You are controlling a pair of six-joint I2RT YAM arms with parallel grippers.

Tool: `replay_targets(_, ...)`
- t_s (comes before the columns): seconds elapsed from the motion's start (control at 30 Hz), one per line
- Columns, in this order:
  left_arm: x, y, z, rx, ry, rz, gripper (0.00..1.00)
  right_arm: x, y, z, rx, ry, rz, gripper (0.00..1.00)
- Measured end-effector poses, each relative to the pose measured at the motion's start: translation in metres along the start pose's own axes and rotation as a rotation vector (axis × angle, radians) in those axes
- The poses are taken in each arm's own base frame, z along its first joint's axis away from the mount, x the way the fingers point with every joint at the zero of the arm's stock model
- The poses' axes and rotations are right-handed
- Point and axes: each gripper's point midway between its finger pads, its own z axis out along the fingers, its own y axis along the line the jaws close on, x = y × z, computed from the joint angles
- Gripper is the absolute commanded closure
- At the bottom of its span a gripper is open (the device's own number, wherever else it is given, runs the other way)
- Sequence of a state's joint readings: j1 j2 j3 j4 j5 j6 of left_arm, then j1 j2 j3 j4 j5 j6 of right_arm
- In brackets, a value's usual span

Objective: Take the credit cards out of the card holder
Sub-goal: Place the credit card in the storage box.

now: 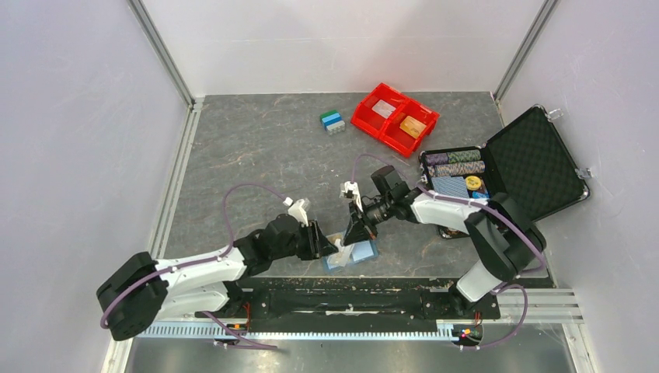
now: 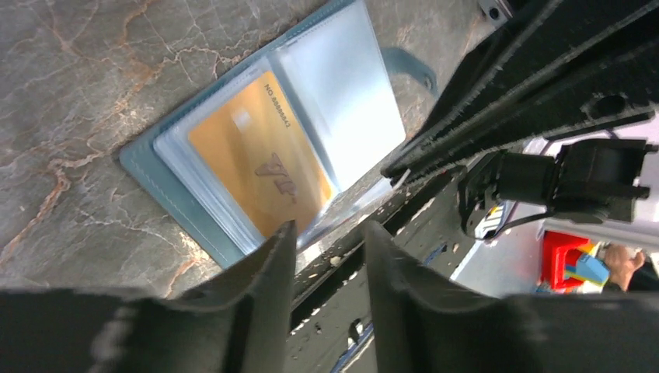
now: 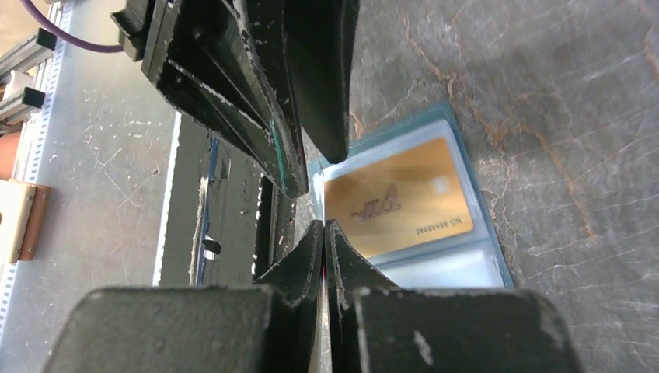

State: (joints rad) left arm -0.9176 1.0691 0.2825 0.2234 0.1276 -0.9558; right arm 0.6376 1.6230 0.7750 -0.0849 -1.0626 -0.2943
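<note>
The card holder (image 2: pixel 144 167) lies spread open near the table's front edge, also seen from above (image 1: pixel 363 253) and in the right wrist view (image 3: pixel 482 210). An orange credit card (image 2: pixel 256 159) with a dark mark sits inside one clear sleeve (image 3: pixel 400 198). The other clear leaf (image 2: pixel 342 101) lies flat. My right gripper (image 3: pixel 323 227) is shut, its tips pinching a whitish card's thin edge (image 1: pixel 359 233). My left gripper (image 2: pixel 330 233) hovers at the holder's near edge, open, with nothing between its fingers (image 1: pixel 325 241).
A red two-compartment bin (image 1: pixel 365 116) at the back holds a whitish card and an orange one. A small blue-green block (image 1: pixel 332 122) stands left of it. An open black case (image 1: pixel 536 159) with poker chips and a card deck sits at right.
</note>
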Motion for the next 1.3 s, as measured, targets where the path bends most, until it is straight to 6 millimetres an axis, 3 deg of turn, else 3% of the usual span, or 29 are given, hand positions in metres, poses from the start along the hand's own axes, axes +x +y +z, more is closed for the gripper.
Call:
replay_targets(0.1,-0.011,-0.006,-0.005,-0.023,-0.025,0.025,0.05,-0.014,0.005,-0.006,0.025,-0.024,-0.028,1.0)
replay_targets(0.13,-0.016,-0.008,-0.007,-0.031,-0.036,0.034,0.0,-0.018,0.006,-0.008,0.033,-0.032,-0.035,1.0)
replay_targets(0.43,-0.076,-0.052,-0.043,-0.084,-0.18,0.125,0.0,-0.048,0.002,-0.028,0.152,-0.089,-0.008,1.0)
replay_targets(0.7,-0.117,-0.056,-0.094,-0.2,-0.332,0.292,0.0,-0.108,-0.019,-0.071,0.334,-0.225,0.055,1.0)
replay_targets(0.9,-0.129,-0.046,-0.126,-0.267,-0.408,0.348,0.0,-0.15,-0.067,-0.136,0.617,-0.41,0.218,1.0)
replay_targets(1.17,-0.131,-0.032,-0.139,-0.358,-0.394,0.447,0.0,-0.153,-0.143,-0.245,0.993,-0.745,0.507,1.0)
replay_targets(1.3,-0.129,-0.024,-0.139,-0.392,-0.374,0.461,0.0,-0.15,-0.184,-0.282,1.119,-0.888,0.629,1.0)
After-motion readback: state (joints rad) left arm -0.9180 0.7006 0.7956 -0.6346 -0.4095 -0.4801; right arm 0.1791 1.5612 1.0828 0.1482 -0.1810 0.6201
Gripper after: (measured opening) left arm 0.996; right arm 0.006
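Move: The storage box is the right hand's goal, its middle about 45 cm ahead, 16 cm to the right and some 3 cm below. The toy blocks stand roughly 43 cm ahead and 4 cm left of this hand, and the open card holder lies almost under it, 4 cm down and 1 cm right. From the left hand, the box is about 46 cm ahead, 18 cm right and 3 cm below. The right fingers keep their pinch on the silver card while the left fingers, already parting around its other end, open wide and leave it. The right hand first lifts off the holder, then sweeps forward some 30 cm, right and farther up, towards the storage box, turning about 90 degrees clockwise. The left hand backs off up and left. ##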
